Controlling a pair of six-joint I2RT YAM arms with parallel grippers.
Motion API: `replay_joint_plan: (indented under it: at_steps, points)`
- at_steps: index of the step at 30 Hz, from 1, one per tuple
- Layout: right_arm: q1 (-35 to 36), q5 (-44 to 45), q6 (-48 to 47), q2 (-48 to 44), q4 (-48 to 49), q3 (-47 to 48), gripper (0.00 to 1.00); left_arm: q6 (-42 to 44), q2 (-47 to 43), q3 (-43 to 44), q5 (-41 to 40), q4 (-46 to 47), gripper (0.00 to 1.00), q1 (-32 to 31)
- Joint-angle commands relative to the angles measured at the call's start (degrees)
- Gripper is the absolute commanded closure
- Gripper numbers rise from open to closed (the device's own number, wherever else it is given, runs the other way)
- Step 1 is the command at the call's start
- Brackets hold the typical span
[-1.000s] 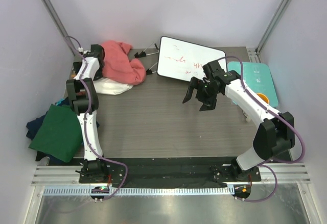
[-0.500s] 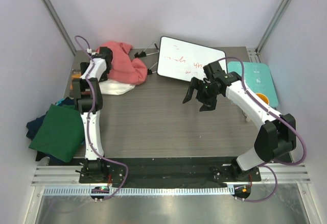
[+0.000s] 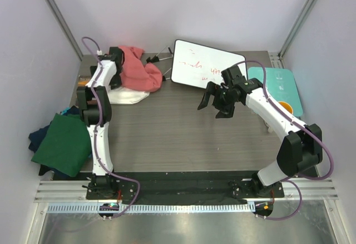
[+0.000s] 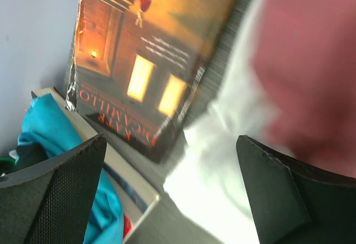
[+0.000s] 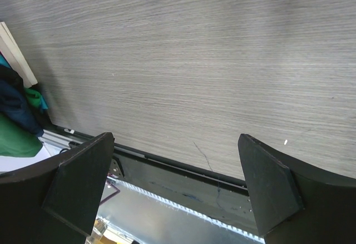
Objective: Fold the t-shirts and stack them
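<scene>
A salmon-pink t-shirt [image 3: 140,71] lies crumpled at the table's far left, on top of a white cloth [image 3: 129,95]. My left gripper [image 3: 118,76] is open and empty, right beside the pink heap's left edge. In the left wrist view its jaws [image 4: 171,141] hang over the white cloth [image 4: 222,166], with the pink shirt [image 4: 311,66] at the right, blurred. A dark green shirt [image 3: 62,143] lies over navy ones [image 3: 36,137] off the table's left edge. My right gripper [image 3: 213,106] is open and empty above the bare table middle [image 5: 177,138].
A whiteboard [image 3: 204,66] lies at the back centre with black clips [image 3: 156,60] to its left. A pale-teal mat [image 3: 285,87] lies at the right with an orange object [image 3: 286,106]. A book with an orange cover [image 4: 150,55] and a teal cloth [image 4: 44,138] lie at the far left.
My left gripper has moved right and up against the pink shirt's left side. My right gripper has shifted only slightly.
</scene>
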Motion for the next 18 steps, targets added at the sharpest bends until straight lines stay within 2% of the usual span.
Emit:
replay_joint_plan:
  at_steps: [1,4,6,8,9,10,12,14,16,18]
  points:
    - [0.22,-0.45,0.61,-1.29,2.81,1.14,0.0,-0.85,-8.43,0.63,2.87,-0.27,0.0,-0.95]
    - [0.22,-0.01,0.7,-1.73,2.9,0.97,0.0,-1.82,-10.02,5.71,3.49,-2.98,0.0,0.46]
    - [0.22,0.34,0.61,-2.43,2.9,0.27,0.0,-1.91,-10.11,12.12,4.28,-4.83,0.0,0.38]
    - [0.22,1.13,0.27,-3.04,2.9,-0.08,0.0,-4.0,-11.51,13.12,9.79,-4.76,0.0,0.47]
    - [0.22,1.48,0.09,-3.13,2.9,-0.43,0.0,-5.32,-14.39,11.64,13.65,-4.06,0.0,0.38]
    - [0.22,1.92,-0.17,-3.39,2.81,-0.52,0.01,-7.34,-15.72,9.71,21.69,-2.23,0.0,0.47]
    - [0.13,2.63,-0.09,-3.49,2.9,-0.52,0.0,-14.36,-20.71,0.5,30.0,1.29,0.0,0.38]
    - [0.13,2.54,0.35,-3.22,2.73,-0.17,0.0,-17.19,-23.72,-10.11,36.59,9.63,0.0,-1.54]
    - [0.13,1.93,0.61,-2.78,2.81,0.44,0.0,-16.24,-23.74,-12.81,37.33,13.25,0.0,-5.66]
    - [0.22,1.66,0.7,-2.61,2.73,0.88,0.0,-14.31,-21.02,-9.49,43.27,12.82,0.0,-7.87]
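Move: The red t-shirt's middle lies about 15 cm to the right of the open left gripper, some 6 cm farther out and 4 cm lower. The white cloth showing under it is centred about 11 cm to the right and 4 cm nearer the base. The book lies about 10 cm to the left, level with the gripper. From the right gripper, the red t-shirt is roughly 35 cm left and 25 cm ahead, well below. Lift the left gripper clear from beside the left edge of the t-shirt pile, nearly straight up at first, then carry it right over the red shirt's left part, ending about 13 cm higher and 10 cm to the right. As it rises, swing the fingers some 40 degrees from pointing left and down to forward and down, keeping them wide open. ##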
